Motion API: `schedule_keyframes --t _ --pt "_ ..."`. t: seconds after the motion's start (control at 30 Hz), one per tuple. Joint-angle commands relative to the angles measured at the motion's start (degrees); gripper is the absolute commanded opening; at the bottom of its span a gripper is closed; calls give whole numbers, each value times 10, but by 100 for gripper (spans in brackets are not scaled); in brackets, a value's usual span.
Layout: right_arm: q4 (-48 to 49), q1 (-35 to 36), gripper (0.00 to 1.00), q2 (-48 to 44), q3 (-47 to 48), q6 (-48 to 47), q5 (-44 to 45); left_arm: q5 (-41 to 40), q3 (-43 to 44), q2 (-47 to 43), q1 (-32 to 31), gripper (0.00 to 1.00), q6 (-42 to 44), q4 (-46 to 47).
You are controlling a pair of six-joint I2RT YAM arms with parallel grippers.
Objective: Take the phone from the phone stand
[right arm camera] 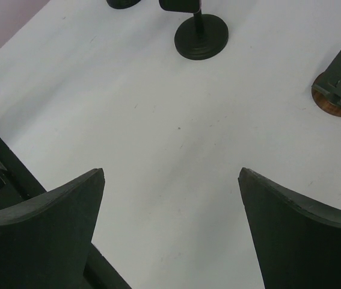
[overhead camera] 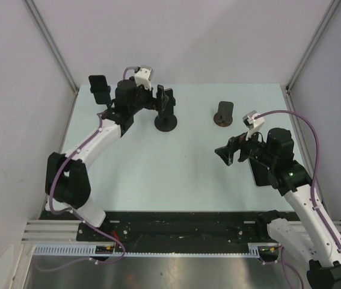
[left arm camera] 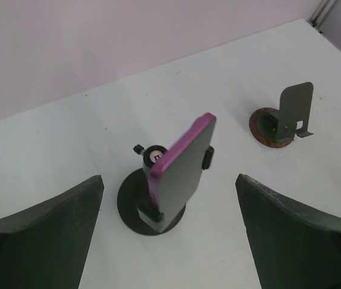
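Observation:
The phone point(left arm camera: 182, 168), in a purple case with a dark face, stands upright and slightly tilted in the cradle of a black phone stand point(left arm camera: 131, 201) with a round base. In the top view the phone point(overhead camera: 170, 101) and stand point(overhead camera: 166, 123) sit at the back middle of the table. My left gripper point(left arm camera: 169, 178) hovers just short of the phone and is open wide, its fingers point(left arm camera: 50, 229) on either side and clear of it. It comes at the phone from the left point(overhead camera: 156, 99). My right gripper point(overhead camera: 226, 152) point(right arm camera: 171, 172) hangs open over bare table, holding nothing.
A second, empty stand point(overhead camera: 223, 113) point(left arm camera: 281, 120) point(right arm camera: 338, 90) with a brown round base stands to the right of the phone stand. Another black stand point(overhead camera: 100, 89) is at the back left corner. Walls close the table point(overhead camera: 182, 174) on three sides.

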Motion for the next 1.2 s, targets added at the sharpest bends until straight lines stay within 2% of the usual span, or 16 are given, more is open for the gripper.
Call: schedule_keyframes --t 0.0,0.17,0.37,0.53,0.57,0.63,0.67,0.73,0.97,1.17 --pt "16 4 100 -26 -6 -9 9 94 79 57 30 97 32 -4" --pt "16 7 100 -29 -10 -13 11 192 128 107 46 91 49 -7" --pt "9 9 100 -31 -11 -15 20 271 151 151 49 74 49 -7" --pt "10 11 99 -27 -11 -15 26 305 146 155 49 47 49 -8" --pt "10 11 99 -27 -11 -15 27 312 145 152 49 36 49 -8" --pt "11 12 99 -27 -11 -15 29 315 140 146 49 24 50 -8" --pt "10 12 99 -27 -11 -15 31 315 137 135 49 12 52 -9" --pt "12 12 99 -27 -11 -27 32 316 128 123 49 1 55 -10" --pt "29 12 98 -18 -10 -19 22 301 68 38 38 0 52 -10" --pt "58 13 98 2 -8 11 5 230 -25 -69 -16 0 49 -10"
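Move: The phone to grip stands upright on the middle stand; its middle is about 2 cm ahead of the left hand, 4 cm to the right and some 8 cm below. The phone on the left stand is roughly 24 cm to the left, 5 cm ahead and 6 cm below. The empty stand is about 34 cm to the right, 3 cm ahead and 17 cm below. From the right hand the phone to grip lies some 23 cm ahead, 26 cm left and 8 cm lower. Ease the open left gripper about 4 cm forward, then slide it right and down roughly 4 cm each, turning it some 20 degrees clockwise to bring one finger to each face of the middle phone. Shut the fingers to pinch its upper part, then keep hold and pull back towards the robot about 6 cm, staying level. ##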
